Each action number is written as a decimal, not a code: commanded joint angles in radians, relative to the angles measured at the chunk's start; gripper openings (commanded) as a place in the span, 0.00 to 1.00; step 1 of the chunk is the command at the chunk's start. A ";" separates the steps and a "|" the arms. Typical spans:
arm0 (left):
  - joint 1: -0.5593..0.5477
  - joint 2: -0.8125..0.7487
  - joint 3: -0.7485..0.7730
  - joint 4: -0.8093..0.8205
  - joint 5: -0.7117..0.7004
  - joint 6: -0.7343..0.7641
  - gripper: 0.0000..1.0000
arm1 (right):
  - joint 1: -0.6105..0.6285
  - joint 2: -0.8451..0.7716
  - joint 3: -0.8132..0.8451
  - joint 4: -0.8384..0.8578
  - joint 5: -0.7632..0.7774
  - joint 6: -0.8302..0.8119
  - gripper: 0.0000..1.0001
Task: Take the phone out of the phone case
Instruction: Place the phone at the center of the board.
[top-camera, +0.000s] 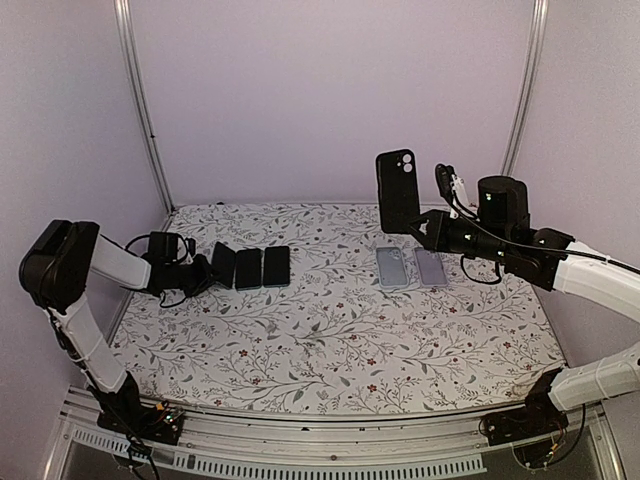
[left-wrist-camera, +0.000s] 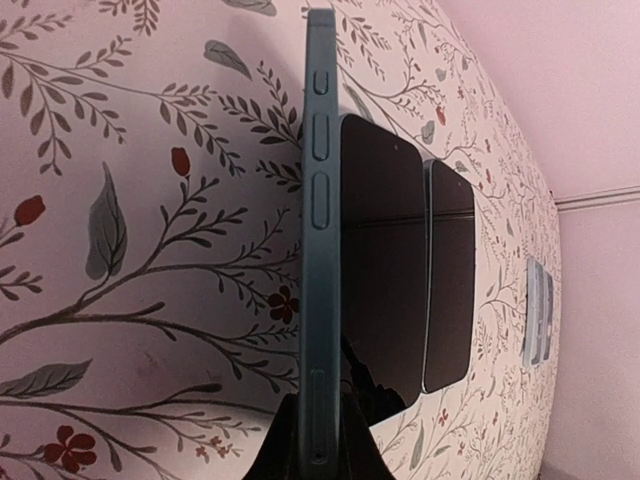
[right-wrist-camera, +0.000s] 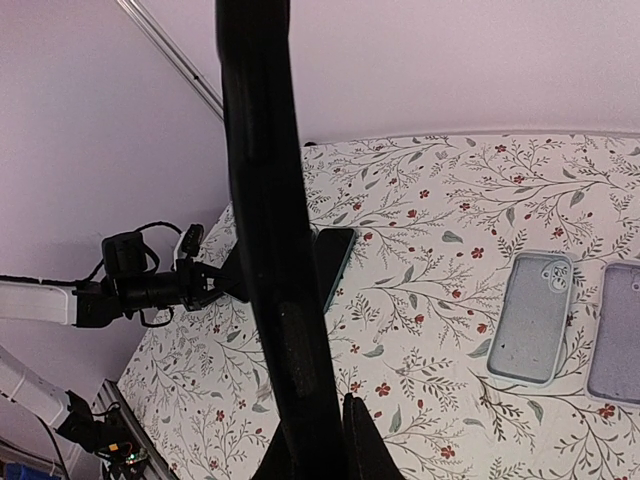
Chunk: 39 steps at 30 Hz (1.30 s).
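Note:
My right gripper (top-camera: 410, 224) is shut on the bottom of a black phone case (top-camera: 396, 188) and holds it upright above the table, its open inside with the camera cut-out facing the top camera. In the right wrist view the case (right-wrist-camera: 268, 220) is edge-on between my fingers (right-wrist-camera: 355, 445); I cannot see inside it there. My left gripper (top-camera: 210, 271) is shut on a dark teal phone (top-camera: 223, 265), tilted on its long edge low over the table at the left. In the left wrist view this phone (left-wrist-camera: 320, 230) is edge-on, side buttons showing.
Two dark phones (top-camera: 247, 268) (top-camera: 276, 266) lie flat just right of the held phone. A light teal case (top-camera: 391, 267) and a lilac case (top-camera: 431, 267) lie flat below the right gripper. The floral cloth (top-camera: 330, 350) covers the table.

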 joint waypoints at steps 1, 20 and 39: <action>0.004 0.010 -0.024 -0.019 0.012 -0.008 0.05 | -0.005 -0.025 -0.009 0.014 -0.006 -0.002 0.00; 0.000 0.004 0.038 -0.148 -0.067 0.051 0.31 | -0.006 -0.030 -0.011 0.014 -0.015 0.008 0.00; -0.028 0.033 0.152 -0.335 -0.197 0.140 0.34 | -0.006 -0.019 -0.012 0.018 -0.028 0.011 0.00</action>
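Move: The held dark phone stands tilted in the left gripper. Its free spot on the cloth has its middle about 4 cm ahead of that hand, 3 cm right and 3 cm down. The near phone already lies about 10 cm right and 4 cm ahead, the far phone 17 cm right and also 4 cm ahead, both 3 cm below. From the right hand, the free spot is some 48 cm left, 13 cm ahead and 27 cm below. Open the left gripper by about a quarter of its range to let go of the tilted phone beside the near phone, easing back and down about 1.5 cm each way. Then, staying low, slide the hand forward and left by roughly 1.5 cm each, rolling its left side up some 10 degrees, with the parted fingertips kept around the phone's left edge. ##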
